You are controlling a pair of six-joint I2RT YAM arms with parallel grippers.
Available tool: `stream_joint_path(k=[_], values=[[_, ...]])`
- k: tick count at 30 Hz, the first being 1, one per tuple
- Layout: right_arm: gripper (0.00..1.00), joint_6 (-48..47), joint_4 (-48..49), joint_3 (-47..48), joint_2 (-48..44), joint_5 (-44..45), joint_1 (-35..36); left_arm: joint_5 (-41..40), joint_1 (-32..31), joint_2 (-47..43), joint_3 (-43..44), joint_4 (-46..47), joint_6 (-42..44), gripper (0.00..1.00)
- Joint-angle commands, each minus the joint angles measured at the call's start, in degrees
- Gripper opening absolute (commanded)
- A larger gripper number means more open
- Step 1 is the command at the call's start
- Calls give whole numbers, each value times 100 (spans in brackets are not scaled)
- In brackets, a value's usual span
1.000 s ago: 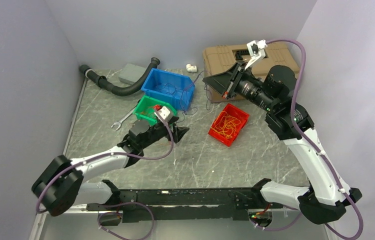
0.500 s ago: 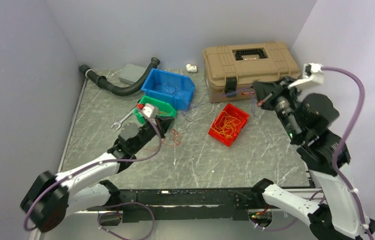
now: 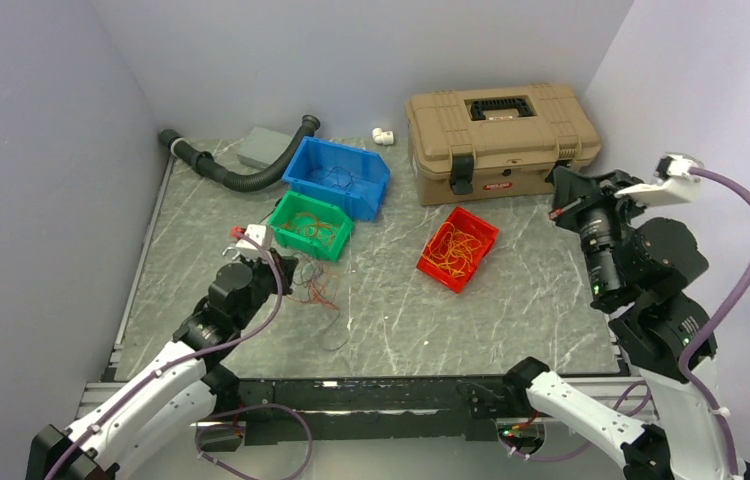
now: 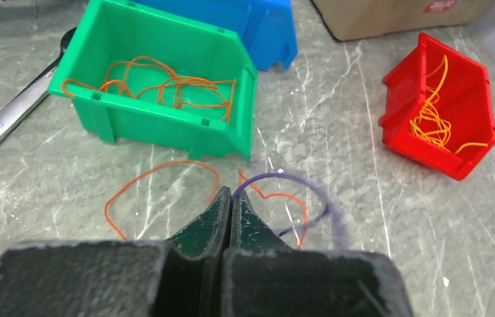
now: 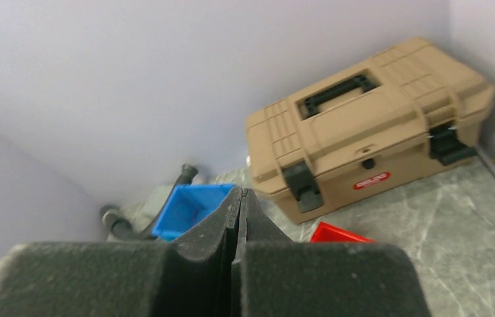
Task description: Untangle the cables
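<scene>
Thin cables lie in three bins: orange ones in the green bin (image 3: pixel 313 228) (image 4: pixel 159 82), orange and yellow ones in the red bin (image 3: pixel 456 248) (image 4: pixel 433 115), dark ones in the blue bin (image 3: pixel 336 180). A few loose cables (image 3: pixel 319 292) lie on the table in front of the green bin. My left gripper (image 3: pixel 286 268) (image 4: pixel 232 193) is shut low over them, and a purple cable (image 4: pixel 311 188) loops out from its tips. An orange cable (image 4: pixel 159 168) lies beside it. My right gripper (image 3: pixel 558 192) (image 5: pixel 239 191) is shut and empty, raised at the right.
A tan toolbox (image 3: pixel 499 125) (image 5: pixel 363 142) stands at the back right. A wrench (image 3: pixel 244 240) (image 4: pixel 0 129) lies left of the green bin. A black corrugated hose (image 3: pixel 241 175), a grey block (image 3: pixel 263 147) and a white fitting (image 3: pixel 383 135) sit along the back.
My left arm has pulled back toward the near left, drawing loose cables onto the table before the green bin. My right arm has swung right and up, away from the toolbox front.
</scene>
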Motion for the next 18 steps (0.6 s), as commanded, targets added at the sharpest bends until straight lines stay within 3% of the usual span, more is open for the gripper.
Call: stream_joint_path(k=[1, 4, 6, 10, 14, 18], values=[[3, -265, 164, -210, 451, -1482, 3, 677, 1, -93, 816, -630, 584, 0], [40, -522, 239, -527, 760, -3034, 3, 1385, 4, 45, 1250, -942, 709, 0], [55, -591, 365, -805, 935, -3905, 5, 1986, 0, 138, 1462, -980, 783, 0], [63, -681, 1350, -1766, 1020, -5564, 7, 2769, -1, 225, 1809, -1165, 995, 0], [72, -747, 2925, -2870, 959, -7514, 100, 3131, -1, 182, 2051, -1307, 1209, 0], [78, -1498, 3155, -3178, 1154, -7366, 859, 3291, -4, 260, 2334, -1548, 1401, 0]])
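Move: My left fingers already grip the purple cable, its loop hanging just below them. From my right hand that grip lies about 40 cm left, 4 ahead and some 33 down. From my left hand, the orange cable on the table is roughly 7 cm ahead, 3 right and 16 down; the green bin is straight ahead some 21 cm and 13 down. The red bin lies about 19 cm ahead of my right hand, 8 left and 45 down. I swing my empty right hand left and down, a bit over 20 cm each way, towards the purple cable at my left fingers, opening its shut fingers to about three quarters and turning it some 65 degrees counter-clockwise. Meanwhile my left hand keeps its pinch and lifts the cable about 9 cm, drawing it right and back and turning roughly 30 degrees clockwise to meet it. ##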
